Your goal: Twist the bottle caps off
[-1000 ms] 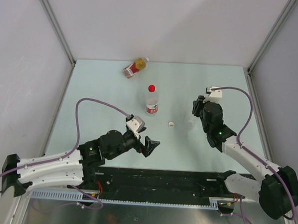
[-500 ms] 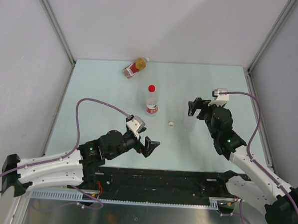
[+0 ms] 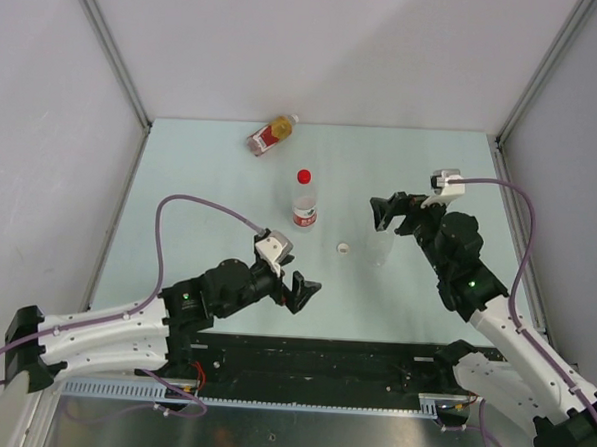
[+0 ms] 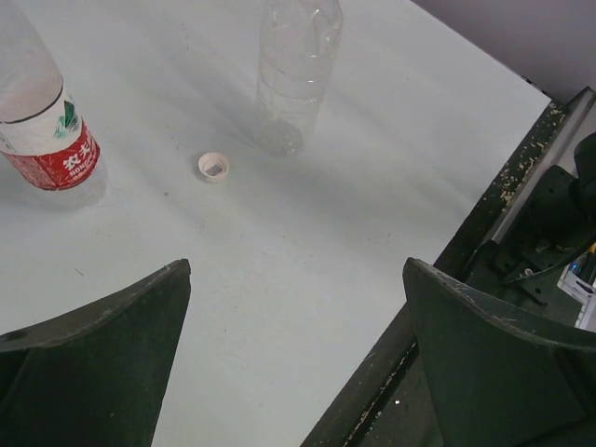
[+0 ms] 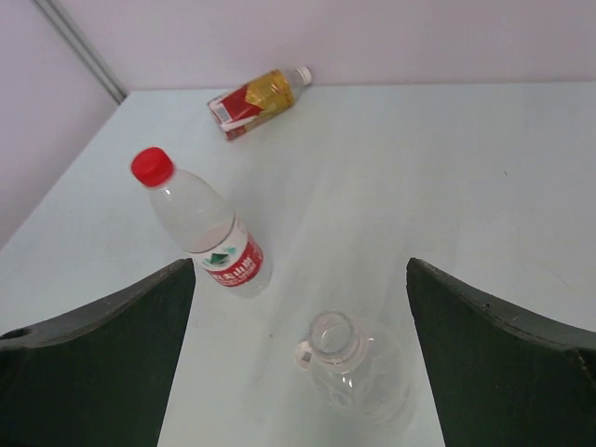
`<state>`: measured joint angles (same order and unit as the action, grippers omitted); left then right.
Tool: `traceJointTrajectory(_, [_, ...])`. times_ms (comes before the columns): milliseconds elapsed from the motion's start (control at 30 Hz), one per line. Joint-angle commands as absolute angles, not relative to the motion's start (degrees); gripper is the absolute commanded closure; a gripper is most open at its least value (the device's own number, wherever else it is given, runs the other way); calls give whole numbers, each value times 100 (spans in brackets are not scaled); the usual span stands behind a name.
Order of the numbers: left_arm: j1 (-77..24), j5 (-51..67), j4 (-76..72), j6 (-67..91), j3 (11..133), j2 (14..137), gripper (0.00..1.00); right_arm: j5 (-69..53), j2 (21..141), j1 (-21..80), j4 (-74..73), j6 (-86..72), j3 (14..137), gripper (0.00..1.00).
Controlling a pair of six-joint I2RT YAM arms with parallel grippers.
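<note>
The clear unlabelled bottle (image 3: 379,249) stands upright with an open mouth (image 5: 332,334). A white cap (image 3: 343,249) lies on the table beside it (image 4: 213,167). The labelled bottle (image 3: 303,206) stands upright with its red cap (image 5: 152,166) on. Near the back edge the amber bottle (image 3: 271,134) lies on its side, its white cap (image 5: 300,74) on. My right gripper (image 3: 387,215) hangs open above the clear bottle (image 5: 368,377), holding nothing. My left gripper (image 3: 301,290) is open and empty, well above the table near the front; the labelled bottle (image 4: 48,140) and clear bottle (image 4: 294,74) lie ahead of it.
Grey walls with metal corner posts (image 3: 112,49) close in the pale table (image 3: 200,188) on three sides. A black rail (image 3: 321,360) with the arm bases runs along the near edge (image 4: 521,186).
My right gripper has gone from shut to wide open, and it has risen, still above the clear bottle. The left arm has barely moved.
</note>
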<state>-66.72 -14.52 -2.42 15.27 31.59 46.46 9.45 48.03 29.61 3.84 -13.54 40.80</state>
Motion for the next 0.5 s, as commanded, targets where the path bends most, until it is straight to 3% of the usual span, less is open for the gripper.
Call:
traceJointTrajectory(0, [-6456, -1350, -331, 1784, 3288, 4813, 1, 557, 4669, 2954, 342, -1426, 4422, 1])
traceJointTrajectory(467, [-4847, -816, 298, 1990, 4444, 6326, 1, 90, 4588, 2809, 27, -1344, 4552, 1])
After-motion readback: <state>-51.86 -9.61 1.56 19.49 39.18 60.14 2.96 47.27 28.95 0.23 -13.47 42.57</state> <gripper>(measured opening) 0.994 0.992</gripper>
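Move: The red-capped bottle stands straight ahead of the left hand, about 31 cm farther out, its middle some 9 cm lower. The loose cap lies about 22 cm ahead and 10 cm to the left hand's right, 19 cm down on the table; the clear bottle stands 19 cm ahead, 20 cm right, 9 cm lower. From the right hand the red-capped bottle is roughly 17 cm ahead, 19 cm left and 17 cm below. Towards the red-capped bottle, touching nothing yet, the empty left hand speeds up forward by about 7 cm and dips some 3 cm, levelling out near the end. Its wide-open fingers swing about 10 degrees counter-clockwise and tip down by about as much. ##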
